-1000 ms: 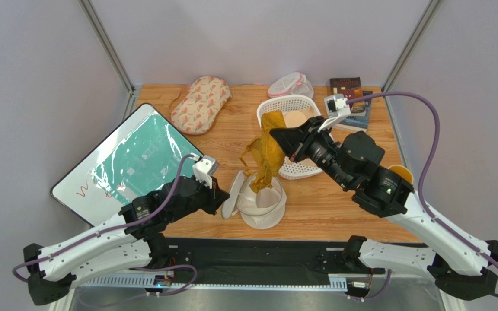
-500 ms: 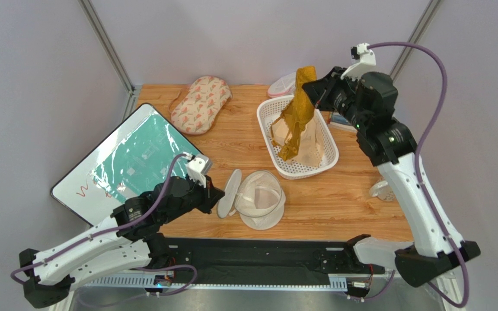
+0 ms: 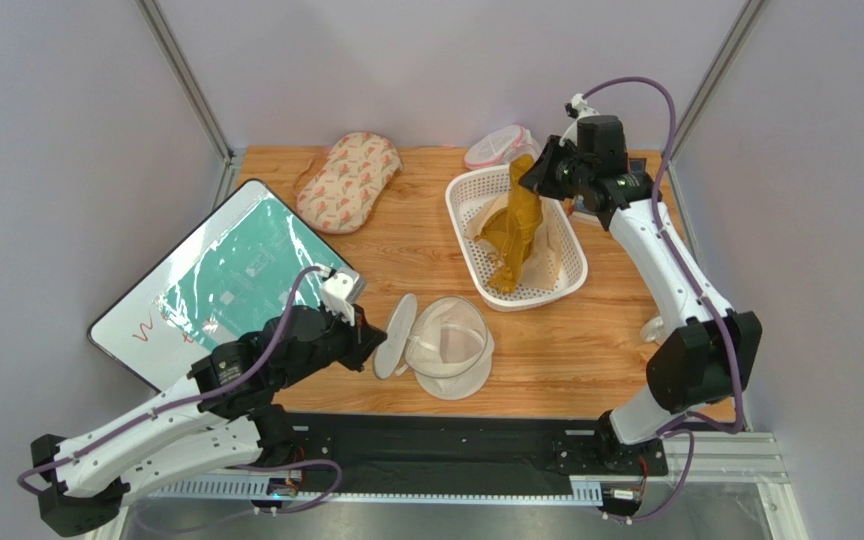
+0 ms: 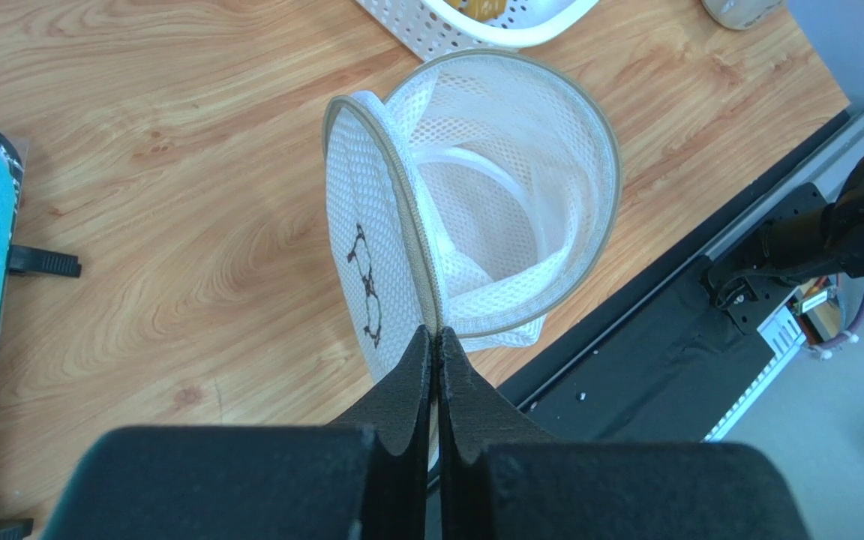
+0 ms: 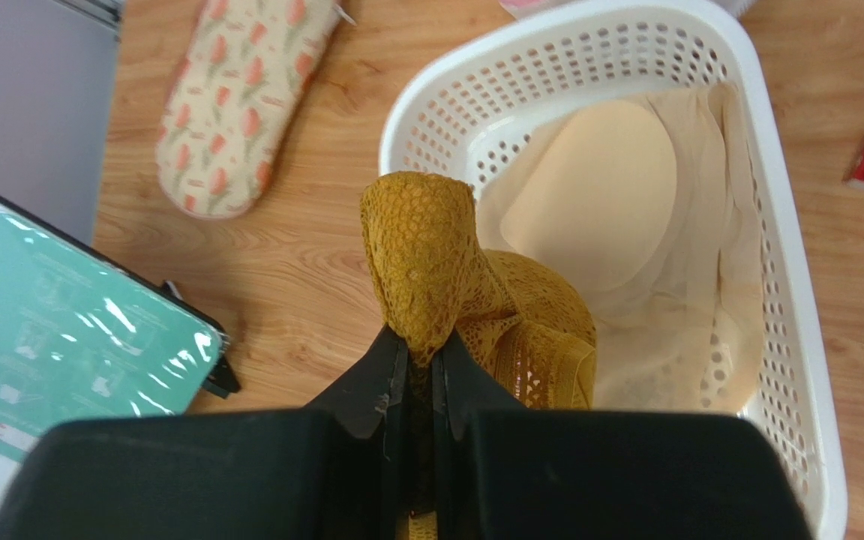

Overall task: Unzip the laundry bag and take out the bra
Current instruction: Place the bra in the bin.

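The round cream mesh laundry bag [image 3: 453, 343] [image 4: 515, 191] lies open near the table's front edge, its inside showing only mesh. Its lid [image 3: 394, 349] [image 4: 371, 259], printed with a black bra icon, stands on edge. My left gripper [image 3: 371, 338] [image 4: 437, 335] is shut on the zip rim of that lid. The mustard-yellow lace bra [image 3: 515, 225] [image 5: 437, 248] hangs from my right gripper [image 3: 540, 174] [image 5: 417, 349], which is shut on its top. The bra's lower end drapes into the white basket [image 3: 461, 194] [image 5: 448, 90].
A pale peach bra [image 5: 617, 191] lies in the basket. An oval orange-patterned bag [image 3: 346, 180] and a small pink-trimmed mesh bag [image 3: 502, 146] sit at the back. A teal board [image 3: 222, 281] lies at the left. A cup [image 3: 662, 329] stands at the right.
My right arm carried the bra from above the laundry bag to the back right, then lowered it over the basket. The left gripper kept its hold on the lid.
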Robot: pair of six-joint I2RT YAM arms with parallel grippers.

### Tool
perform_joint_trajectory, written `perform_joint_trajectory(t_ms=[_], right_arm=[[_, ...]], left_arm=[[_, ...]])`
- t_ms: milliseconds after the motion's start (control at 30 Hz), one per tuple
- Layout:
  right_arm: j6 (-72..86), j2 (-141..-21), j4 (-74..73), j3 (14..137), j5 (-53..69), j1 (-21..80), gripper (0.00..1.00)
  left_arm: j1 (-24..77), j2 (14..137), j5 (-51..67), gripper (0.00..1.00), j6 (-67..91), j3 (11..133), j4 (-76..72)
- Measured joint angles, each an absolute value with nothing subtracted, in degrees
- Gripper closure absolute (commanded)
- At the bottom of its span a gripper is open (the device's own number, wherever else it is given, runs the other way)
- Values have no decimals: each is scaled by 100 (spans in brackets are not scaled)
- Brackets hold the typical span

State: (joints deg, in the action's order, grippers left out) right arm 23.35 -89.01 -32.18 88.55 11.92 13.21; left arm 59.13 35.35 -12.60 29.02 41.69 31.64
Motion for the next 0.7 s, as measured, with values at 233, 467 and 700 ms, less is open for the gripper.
perform_joint_trajectory(t_ms=[233,467,700], right_arm=[[2128,-10053,-3656,8984,701,1330,18],[2047,-10318,-4141,8978,434,1330,0],[2056,-8794,-4064,8248,423,1330,0]], left_arm=[[5911,3538,-1260,100,2884,4316,3229],[5909,3586,-1264,100,2836,4362,3240],[5892,3946,-1321,100,2799,4571,3253]])
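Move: The right hand holds the mustard bra hanging above the bin, whose middle is about 22 cm below, 3 cm back and 1 cm left of the hand. The pink-trimmed pouch lies some 16 cm ahead and 3 cm left, the books about 8 cm ahead and 18 cm right, both roughly 24 cm down. From the left hand, still pinching the laundry bag's lid, the bin is some 24 cm ahead, 23 cm right and 16 cm below. Right hand sinks about 13 cm over the bin, opening to release the bra, then backs upward 6 cm. ##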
